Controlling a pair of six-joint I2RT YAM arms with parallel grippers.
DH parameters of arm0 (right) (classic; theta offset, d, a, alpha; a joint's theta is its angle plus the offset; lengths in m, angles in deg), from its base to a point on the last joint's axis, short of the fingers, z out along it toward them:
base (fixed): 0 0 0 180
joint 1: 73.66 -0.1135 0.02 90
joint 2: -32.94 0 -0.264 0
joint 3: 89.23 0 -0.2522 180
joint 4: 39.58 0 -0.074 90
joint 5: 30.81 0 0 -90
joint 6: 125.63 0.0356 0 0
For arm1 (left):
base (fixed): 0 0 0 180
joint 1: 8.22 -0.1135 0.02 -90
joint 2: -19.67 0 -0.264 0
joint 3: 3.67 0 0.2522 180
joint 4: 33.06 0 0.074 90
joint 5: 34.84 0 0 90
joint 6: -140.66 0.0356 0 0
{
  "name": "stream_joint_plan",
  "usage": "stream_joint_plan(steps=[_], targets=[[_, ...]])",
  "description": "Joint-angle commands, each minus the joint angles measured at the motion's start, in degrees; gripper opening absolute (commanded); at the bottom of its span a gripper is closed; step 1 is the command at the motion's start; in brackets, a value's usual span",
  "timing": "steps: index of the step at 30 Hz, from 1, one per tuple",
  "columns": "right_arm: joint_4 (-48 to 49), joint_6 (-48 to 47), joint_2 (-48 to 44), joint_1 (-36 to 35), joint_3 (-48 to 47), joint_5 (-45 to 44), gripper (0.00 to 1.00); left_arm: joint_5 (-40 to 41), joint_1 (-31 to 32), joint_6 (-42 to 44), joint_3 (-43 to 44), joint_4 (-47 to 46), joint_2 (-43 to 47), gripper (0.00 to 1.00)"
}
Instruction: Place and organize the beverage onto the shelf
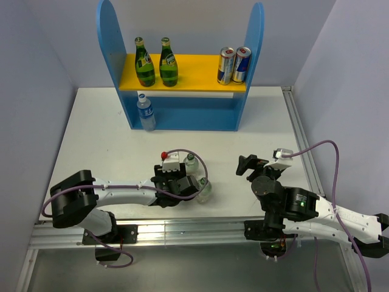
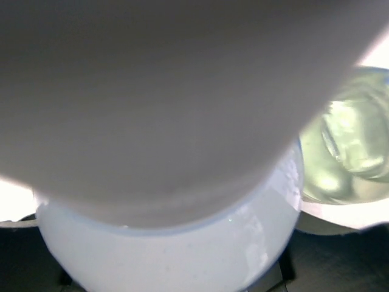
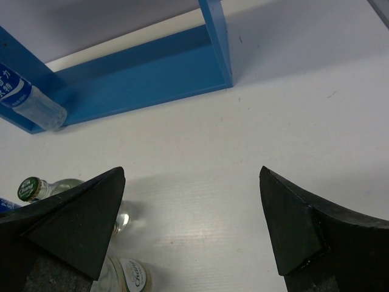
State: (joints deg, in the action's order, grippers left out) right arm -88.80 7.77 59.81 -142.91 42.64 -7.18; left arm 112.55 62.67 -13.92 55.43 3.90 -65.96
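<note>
The shelf [image 1: 194, 70] stands at the back, and its blue base shows in the right wrist view [image 3: 140, 79]. Its yellow board holds two green bottles [image 1: 144, 64] and two cans [image 1: 234, 66]. A water bottle [image 1: 146, 112] stands on the lower tier. My left gripper [image 1: 185, 182] holds a pale bottle among clear glass bottles: one with a green cap [image 1: 191, 162] and one by its tip [image 1: 203, 190]. The pale bottle [image 2: 170, 255] fills most of the left wrist view and leaves the fingers showing in both lower corners. The small red top of the held bottle shows at the left wrist. My right gripper [image 1: 246, 165] is open and empty over bare table [image 3: 191, 213].
A metal rail [image 1: 301, 140] runs along the table's right edge. Grey walls close in on the left, right and back. The right half of the shelf's lower tier [image 1: 200, 112] holds nothing. The green-capped bottle [image 3: 27, 188] and a labelled glass bottle [image 3: 124, 274] lie left of my right gripper.
</note>
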Motion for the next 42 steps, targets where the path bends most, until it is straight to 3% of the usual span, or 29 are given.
stream_joint_plan(steps=[1,7,11,20,27,42], targets=[[1.54,0.20,0.29,-0.18,0.27,-1.04,0.98,4.66,-1.81,1.90,-1.04,-0.95,3.79,0.00],[1.54,0.28,-0.07,-0.27,0.27,-1.04,0.98,-0.68,-12.43,18.59,-5.43,-18.78,13.09,0.00],[1.98,-0.24,-0.24,-0.27,0.44,-0.78,0.98,-7.19,-23.31,28.34,-6.93,-30.21,15.40,0.00],[1.98,-0.24,-0.24,-0.27,0.36,-0.95,0.98,-15.02,-36.24,36.71,1.94,-44.37,0.39,0.00],[2.42,-0.68,-0.24,-0.27,0.53,-0.60,0.98,-18.54,-41.53,37.94,8.79,-50.79,-9.55,0.00],[2.95,-1.21,0.37,-0.27,0.44,-0.52,0.98,-17.75,-44.09,39.09,20.05,-51.06,-19.23,0.00]])
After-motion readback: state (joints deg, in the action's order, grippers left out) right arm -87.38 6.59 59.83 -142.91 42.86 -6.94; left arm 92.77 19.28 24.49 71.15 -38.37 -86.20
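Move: The left hand holds the second blue-labelled water bottle on the table. The first water bottle, its goal in the lower left of the blue shelf, stands about 28 cm ahead and 10 cm to its left, its middle some 3 cm higher. One clear bottle stands some 8 cm right and 3 cm ahead, another 12 cm right and 7 cm back, both near hand height. From the right hand, the first water bottle lies roughly 30 cm ahead, 38 cm left and 11 cm below. Keeping its grip on the water bottle, the left hand swings forward and left away from the two clear bottles, lifting it off the table by some 4 cm as it goes, and the leftward part is done by about halfway. It dips about 3 cm on the way to the lower shelf opening, then eases straight in towards the first water bottle, rising slightly, for some 26 cm of forward travel in all, the wrist turning about 10 degrees counter-clockwise and tipping up a little while the fingers stay closed on the bottle. ##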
